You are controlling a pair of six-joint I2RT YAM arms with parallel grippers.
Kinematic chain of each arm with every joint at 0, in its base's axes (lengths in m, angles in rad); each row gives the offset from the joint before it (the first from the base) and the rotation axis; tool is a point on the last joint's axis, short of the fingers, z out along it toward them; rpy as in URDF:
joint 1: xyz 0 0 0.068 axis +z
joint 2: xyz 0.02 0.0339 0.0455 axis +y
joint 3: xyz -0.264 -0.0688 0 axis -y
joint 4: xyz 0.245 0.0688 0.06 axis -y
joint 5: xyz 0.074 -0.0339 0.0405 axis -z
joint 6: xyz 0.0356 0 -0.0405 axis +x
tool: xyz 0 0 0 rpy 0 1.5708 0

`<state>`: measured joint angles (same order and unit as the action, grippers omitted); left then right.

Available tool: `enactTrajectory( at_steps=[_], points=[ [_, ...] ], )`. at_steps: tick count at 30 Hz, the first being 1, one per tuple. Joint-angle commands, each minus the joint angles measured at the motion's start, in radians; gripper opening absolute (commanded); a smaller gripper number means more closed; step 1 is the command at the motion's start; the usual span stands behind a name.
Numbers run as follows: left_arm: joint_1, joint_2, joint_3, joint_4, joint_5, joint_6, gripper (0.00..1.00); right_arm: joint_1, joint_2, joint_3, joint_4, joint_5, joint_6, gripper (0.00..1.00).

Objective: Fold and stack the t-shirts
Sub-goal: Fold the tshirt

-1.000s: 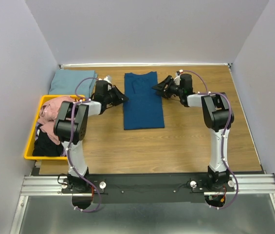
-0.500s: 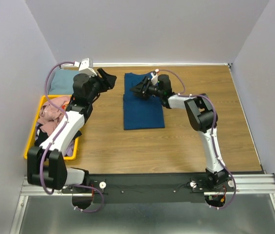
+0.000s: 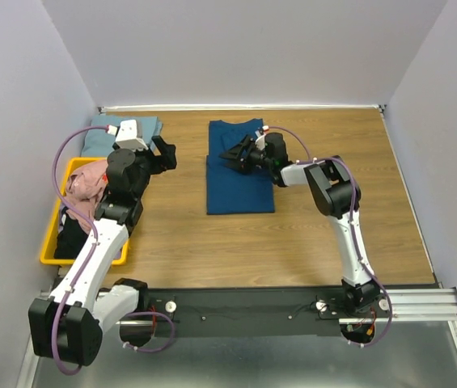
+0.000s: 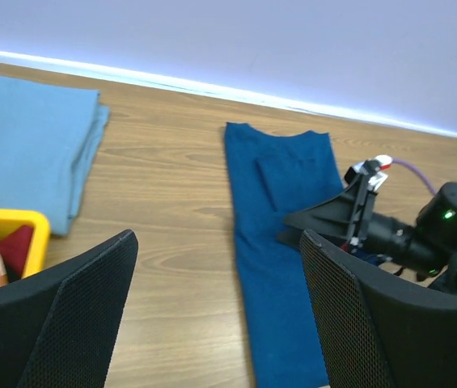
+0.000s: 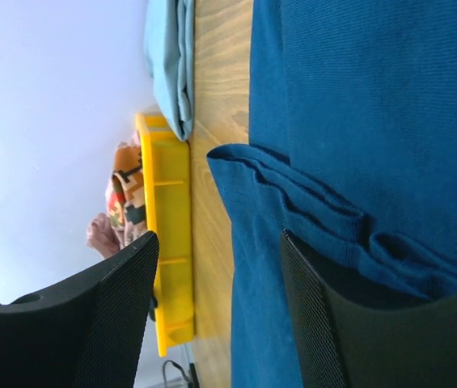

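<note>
A dark blue t-shirt [image 3: 240, 174] lies folded into a long strip at the table's middle back; no print shows. It also shows in the left wrist view [image 4: 281, 242] and the right wrist view [image 5: 357, 121]. My right gripper [image 3: 232, 153] is open, low over the shirt's upper half, and a rumpled fold edge runs between its fingers [image 5: 220, 238]. My left gripper [image 3: 166, 153] is open and empty above bare wood left of the shirt [image 4: 218, 242]. A pale grey-blue shirt [image 3: 103, 133] lies folded at the back left. Pink [image 3: 86, 182] and black [image 3: 70, 238] shirts sit in the bin.
A yellow plastic bin [image 3: 48, 242] stands at the table's left edge, also seen in the right wrist view [image 5: 167, 242]. White walls close in the back and both sides. Bare wood lies right of and in front of the blue shirt.
My left arm has swung back and left, away from the blue shirt. My right gripper has moved left from the shirt's right edge onto its upper half.
</note>
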<state>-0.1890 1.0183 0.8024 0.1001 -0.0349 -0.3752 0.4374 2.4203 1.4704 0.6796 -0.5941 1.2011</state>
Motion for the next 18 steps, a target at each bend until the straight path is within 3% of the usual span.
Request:
enactTrajectory(
  at_steps=[1, 7, 13, 18],
  points=[
    [0.005, -0.049, -0.055, -0.039, -0.045, 0.079, 0.89, -0.009, -0.103, -0.045, -0.124, -0.058, -0.109, 0.69],
    [0.003, -0.043, -0.077, -0.03, 0.064, 0.042, 0.87, -0.011, -0.282, -0.226, -0.106, -0.164, -0.193, 0.69],
    [-0.006, -0.018, -0.091, -0.081, 0.136, 0.016, 0.84, -0.049, -0.48, -0.508, -0.187, -0.139, -0.29, 0.68],
    [-0.036, -0.001, -0.089, -0.204, 0.15, 0.032, 0.84, -0.054, -0.647, -0.516, -0.603, 0.065, -0.567, 0.68]
  ],
)
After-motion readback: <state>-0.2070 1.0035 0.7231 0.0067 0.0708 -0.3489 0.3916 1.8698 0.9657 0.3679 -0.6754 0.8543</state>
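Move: The folded t-shirt's near right corner lies about 24 cm back and 15 cm right of the right gripper, some 3 cm below it; the shirt's middle is roughly 3 cm back and 3 cm right of that gripper. From the left gripper, the shirt's near left corner is about 12 cm back, 12 cm right and 25 cm down, while the yellow bin stands some 25 cm left and 12 cm back. Lift the open right gripper off the bunched cloth and draw it back about 12 cm and right some 8 cm, rising over the shirt towards its near right corner, then easing down slightly, fingertips dipping. Meanwhile lower the open left gripper about 6 cm, drifting slightly back and right towards the near left corner, tipping its fingers down some 10 degrees. ##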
